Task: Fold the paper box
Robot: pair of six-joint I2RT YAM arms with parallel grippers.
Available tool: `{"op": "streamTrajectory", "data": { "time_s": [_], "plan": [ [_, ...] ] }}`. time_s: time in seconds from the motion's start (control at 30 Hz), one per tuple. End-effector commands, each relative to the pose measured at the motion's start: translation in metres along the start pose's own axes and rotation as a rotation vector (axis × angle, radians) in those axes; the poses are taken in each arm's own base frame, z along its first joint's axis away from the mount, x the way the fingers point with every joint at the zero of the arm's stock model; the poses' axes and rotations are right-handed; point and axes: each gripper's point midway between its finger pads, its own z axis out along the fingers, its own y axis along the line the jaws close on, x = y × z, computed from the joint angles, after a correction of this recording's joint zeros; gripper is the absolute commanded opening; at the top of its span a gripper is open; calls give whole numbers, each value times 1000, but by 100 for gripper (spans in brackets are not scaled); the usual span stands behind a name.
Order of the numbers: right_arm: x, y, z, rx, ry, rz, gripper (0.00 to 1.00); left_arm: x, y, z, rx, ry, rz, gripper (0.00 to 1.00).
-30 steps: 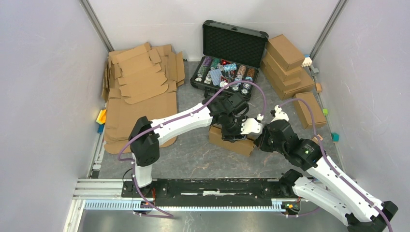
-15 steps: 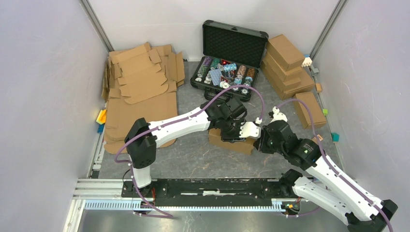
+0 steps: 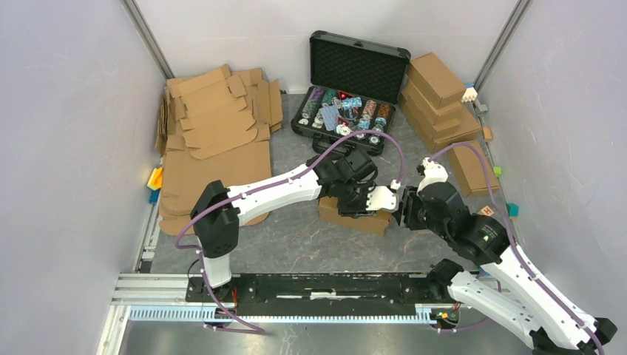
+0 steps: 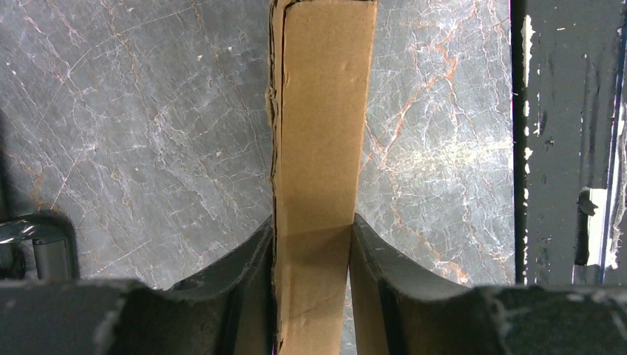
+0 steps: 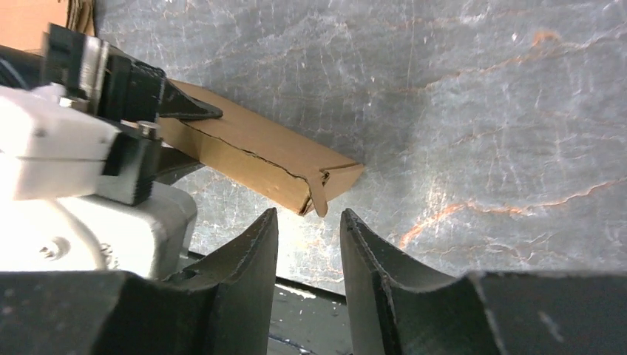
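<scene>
The paper box is a shallow closed brown cardboard box lying on the grey marble table in the middle. My left gripper sits on top of it and is shut on the box, its fingers clamped on both faces of the box edge. My right gripper is open and empty just off the box's right end. In the right wrist view the box corner, with a small tab sticking out, lies just ahead of the open gripper.
A stack of flat cardboard blanks lies at the back left. An open black case of poker chips stands at the back centre. Finished brown boxes are piled at the back right, one more beside the right arm. The black rail runs along the near edge.
The right gripper has drawn back to the right, away from the box's end, and its arm has risen a little. The left gripper stays clamped on the box.
</scene>
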Motion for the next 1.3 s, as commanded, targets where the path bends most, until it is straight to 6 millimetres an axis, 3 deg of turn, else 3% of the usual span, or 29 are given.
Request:
{"op": "streamTrajectory", "data": {
  "time_s": [0.0, 0.13, 0.27, 0.43, 0.63, 0.8, 0.9, 0.93, 0.97, 1.07, 1.27],
  "plan": [
    [-26, -5, -12, 31, -89, -79, 40, 2, 1, -2, -27, 9, -23, 43],
    [-30, -21, -7, 125, -110, -110, 36, 5, 5, -4, -60, 30, -57, 43],
    [-39, -8, 6, 67, -158, -135, 34, 15, 10, -12, -106, 108, -127, 43],
    [-58, -8, 20, 86, -279, -72, 33, 33, 14, -20, -171, 185, -196, 43],
    [-50, -13, 51, 83, -245, -60, 29, 40, 22, -18, -209, 182, -242, 43],
    [-54, -27, 63, -34, -256, -48, 25, 51, 30, -22, -243, 221, -308, 43],
    [-47, -37, 79, -180, -219, 29, 16, 56, 34, -22, -244, 225, -345, 43],
    [-46, -42, 83, -200, -220, 61, 8, 58, 35, -21, -247, 227, -353, 43],
    [-44, -38, 87, -247, -221, 64, 7, 60, 37, -21, -248, 229, -361, 42],
    [-50, -37, 91, -274, -298, 45, 10, 65, 39, -17, -245, 242, -370, 42],
    [-62, -39, 85, -266, -404, -29, 6, 72, 44, -12, -256, 269, -378, 43]
  ]
}}
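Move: The paper box is already between the left fingers, its middle about 1 cm to their left and 3 cm below. From the right hand, its near end with the loose flap lies roughly 2 cm ahead, 3 cm left and 6 cm below, and the box's middle some 3 cm ahead, 10 cm left and 8 cm below. The chip case lies about 26 cm ahead and 3 cm left of the left hand; a brown carton stands some 13 cm ahead and 20 cm right of the right hand. The left hand keeps its pinch on the paper box and, staying level, carries it about 5 cm forward and 4 cm left while turning it some 25 degrees counter-clockwise, drawing the flap end away from the near side. The right hand first lifts slightly and edges right, then reaches forward about 9 cm beside that end, sinks on the way and swings right before easing a little back left, its half-open fingers shutting nearly all the way and ending clear of the box. ##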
